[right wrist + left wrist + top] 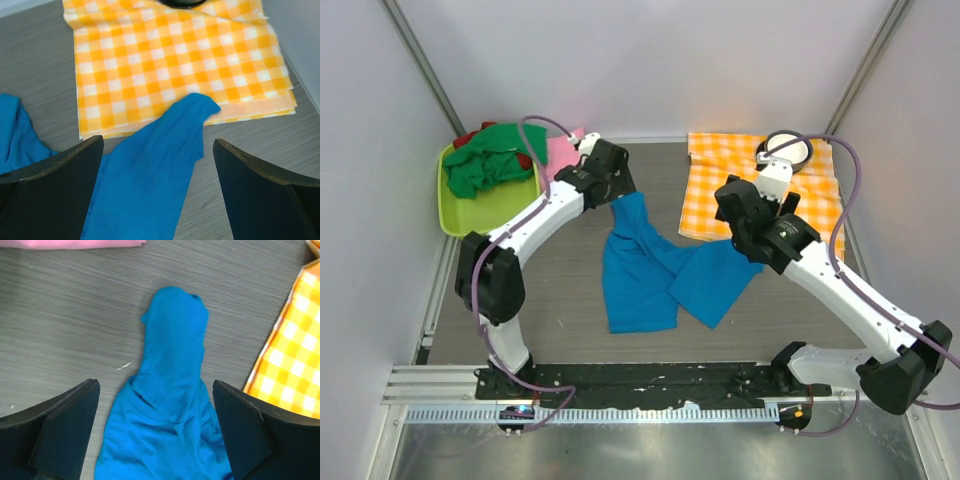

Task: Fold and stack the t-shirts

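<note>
A bright blue t-shirt (650, 270) lies crumpled and spread in two lobes on the grey table. My left gripper (612, 190) hovers over its far left end, open. In the left wrist view the blue t-shirt (172, 390) lies on the table between the wide-apart fingers of the left gripper (155, 390), untouched. My right gripper (748, 228) is over the shirt's right end, open. In the right wrist view the right gripper (157, 142) stands above the blue t-shirt (150, 175), whose tip overlaps the checked cloth. A green t-shirt (490, 160) and a red one (470, 137) are bunched at the back left, with a pink one (560, 155) beside them.
A lime green tray (470, 215) at the back left holds the green and red shirts. An orange-and-white checked cloth (740, 185) lies folded at the back right, with a round black-and-white object (785, 150) on its far edge. White walls close in on both sides.
</note>
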You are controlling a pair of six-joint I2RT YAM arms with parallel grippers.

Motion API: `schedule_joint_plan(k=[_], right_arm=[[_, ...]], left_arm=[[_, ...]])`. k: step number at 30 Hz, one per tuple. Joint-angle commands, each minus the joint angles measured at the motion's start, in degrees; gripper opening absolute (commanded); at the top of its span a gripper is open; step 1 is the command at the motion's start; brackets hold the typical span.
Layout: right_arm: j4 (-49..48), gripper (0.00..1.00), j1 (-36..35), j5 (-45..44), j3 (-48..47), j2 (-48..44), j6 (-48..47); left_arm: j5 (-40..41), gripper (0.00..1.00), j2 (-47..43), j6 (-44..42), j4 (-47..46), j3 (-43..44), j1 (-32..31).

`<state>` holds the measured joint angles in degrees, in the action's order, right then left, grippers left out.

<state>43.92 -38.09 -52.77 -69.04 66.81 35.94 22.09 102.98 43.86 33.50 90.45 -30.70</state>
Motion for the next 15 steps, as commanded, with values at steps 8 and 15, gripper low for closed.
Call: schedule_joint_plan(k=[8, 15], right_arm=[[-8.68, 1.00, 0.12, 25.16, -7.15, 6.55, -9.93], [-11.65, 1.00, -0.85, 34.58, -15.68, 23.97, -13.62]], left_arm=[[4.99, 1.00, -27.55, 6.33, -1.50, -14.94, -0.15], [-1.86, 0.98, -41.27, 16.51, -9.14, -37.61, -1.29]])
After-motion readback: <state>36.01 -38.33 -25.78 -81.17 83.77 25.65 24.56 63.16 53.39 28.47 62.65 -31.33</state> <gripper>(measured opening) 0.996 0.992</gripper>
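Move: Right of and nearer than the left hand, the blue t-shirt lies bunched, its middle about 13 cm back, 12 cm right and 17 cm down. Its narrow far end is some 6 cm ahead and 2 cm right, the pink t-shirt roughly 18 cm ahead and 13 cm left. From the right hand the blue shirt's middle is about 17 cm left, 1 cm ahead, 26 cm below; the orange checked cloth is 20 cm ahead, 6 cm right. Sweeping left about 12 cm and some 5 cm forward, the open, empty right hand crosses above the blue t-shirt towards its narrow far end, turning about 25 degrees counter-clockwise. The left hand, also open and empty, pulls away from that end, back about 11 cm, rising about 12 cm before sinking a little, and drifts left as its fingers tip up. ##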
